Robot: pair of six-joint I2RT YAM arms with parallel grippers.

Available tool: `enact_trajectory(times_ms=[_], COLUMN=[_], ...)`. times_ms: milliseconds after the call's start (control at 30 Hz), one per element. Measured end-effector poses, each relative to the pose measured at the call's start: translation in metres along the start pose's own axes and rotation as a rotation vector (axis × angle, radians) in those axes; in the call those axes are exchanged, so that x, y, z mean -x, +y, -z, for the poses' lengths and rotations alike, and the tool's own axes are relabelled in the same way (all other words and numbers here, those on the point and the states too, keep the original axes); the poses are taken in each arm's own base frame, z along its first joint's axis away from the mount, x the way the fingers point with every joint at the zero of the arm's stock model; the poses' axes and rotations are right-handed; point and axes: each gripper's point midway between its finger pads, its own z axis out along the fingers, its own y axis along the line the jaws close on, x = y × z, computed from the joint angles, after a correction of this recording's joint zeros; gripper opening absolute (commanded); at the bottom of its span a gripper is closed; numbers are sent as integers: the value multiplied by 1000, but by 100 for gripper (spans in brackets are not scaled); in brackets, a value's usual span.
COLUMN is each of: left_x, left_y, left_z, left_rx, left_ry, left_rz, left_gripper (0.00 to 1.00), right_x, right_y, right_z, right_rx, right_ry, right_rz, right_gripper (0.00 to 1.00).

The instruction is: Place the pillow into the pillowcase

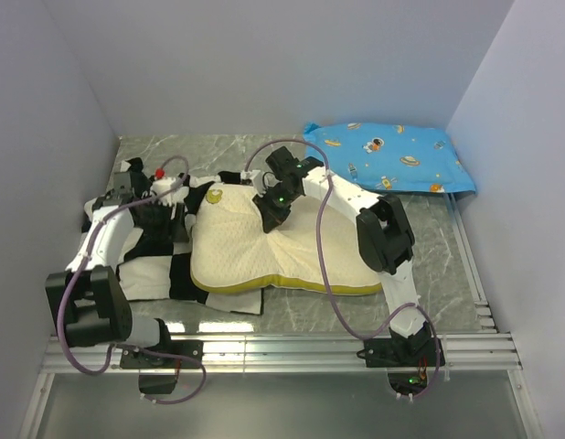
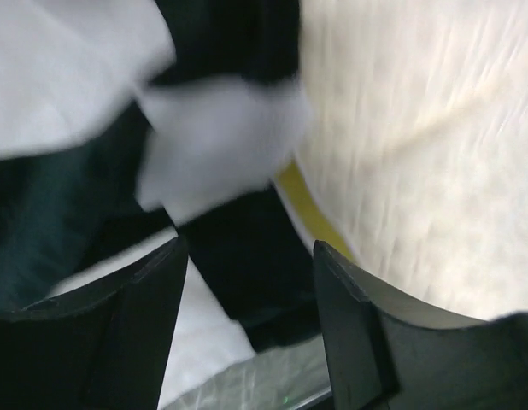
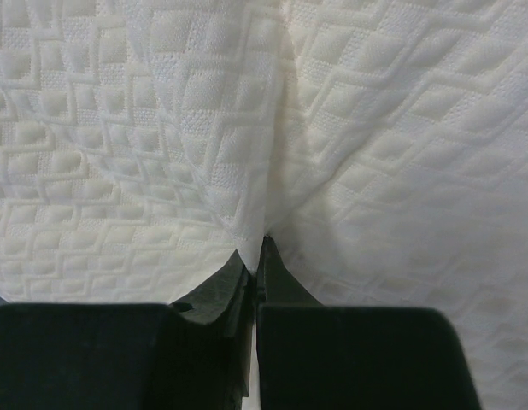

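Observation:
The cream pillow (image 1: pixel 282 251) lies in the middle of the table, its olive-yellow piping along the near edge. Its left end rests on the black and white checkered pillowcase (image 1: pixel 150 270), which is bunched up at the far left. My right gripper (image 1: pixel 269 215) is shut on a pinched fold of the pillow's top fabric (image 3: pixel 247 171), seen close in the right wrist view (image 3: pixel 255 248). My left gripper (image 1: pixel 173 203) is open over the bunched pillowcase (image 2: pixel 221 137), beside the pillow's piped edge (image 2: pixel 308 205). Its fingers (image 2: pixel 161 325) stand wide apart with nothing between them.
A blue cartoon-print pillow (image 1: pixel 392 157) lies at the back right against the wall. Grey walls close in the left, back and right sides. A metal rail (image 1: pixel 282 352) runs along the near table edge by the arm bases.

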Motion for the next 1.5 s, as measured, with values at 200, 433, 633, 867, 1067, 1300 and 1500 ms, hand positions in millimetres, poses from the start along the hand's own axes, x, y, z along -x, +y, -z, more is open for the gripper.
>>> enact_trajectory(times_ms=[200,433,633,867,1067,1300,1500], left_x=[-76,-104,-106,-91,-85,-91,-115], left_y=[-15,-19,-16,-7,0,-22,-42], left_z=[-3,-33,-55,-65,-44,9,22], left_rx=[-36,-27,-47,7,31,-5,-132], left_ry=[128,247,307,279,236,190,253], left_rz=[-93,-183,-186,-150,-166,-311,-385], left_gripper=[65,65,65,32,4,7,0], right_x=[1,3,3,4,4,8,16], right_y=[1,1,0,-7,-9,-12,-16], right_z=[1,4,4,6,6,5,2], right_rx=[20,23,16,-1,-11,-34,-75], right_ry=[-13,-17,-17,-25,-25,-37,-75], right_rz=[-13,-18,-17,-19,-18,-66,-215], right_gripper=[0,0,0,0,0,0,0])
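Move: The black patch of the checkered pillowcase lying beside the pillow's left end is about 5 cm back from the open left hand, 1 cm to its right and 10 cm below. From that hand the pillow's near-left corner is some 13 cm back and 3 cm right, its green print about 10 cm ahead and 7 cm right, both roughly 9 cm down. From the right hand, closed on the pillow, the patch is about 23 cm left, 7 cm back and 8 cm below. The pillowcase's black patch is what the left hand sinks to, going back about 8 cm and down 10, fingers wide, then edging a little forward along the table as they shut on the cloth. The left hand then lifts some 6 cm and draws back about 7, turning clockwise, fingers shut. The right hand keeps its pinch on the pillow, easing 2 cm forward late on with a slight clockwise turn. ##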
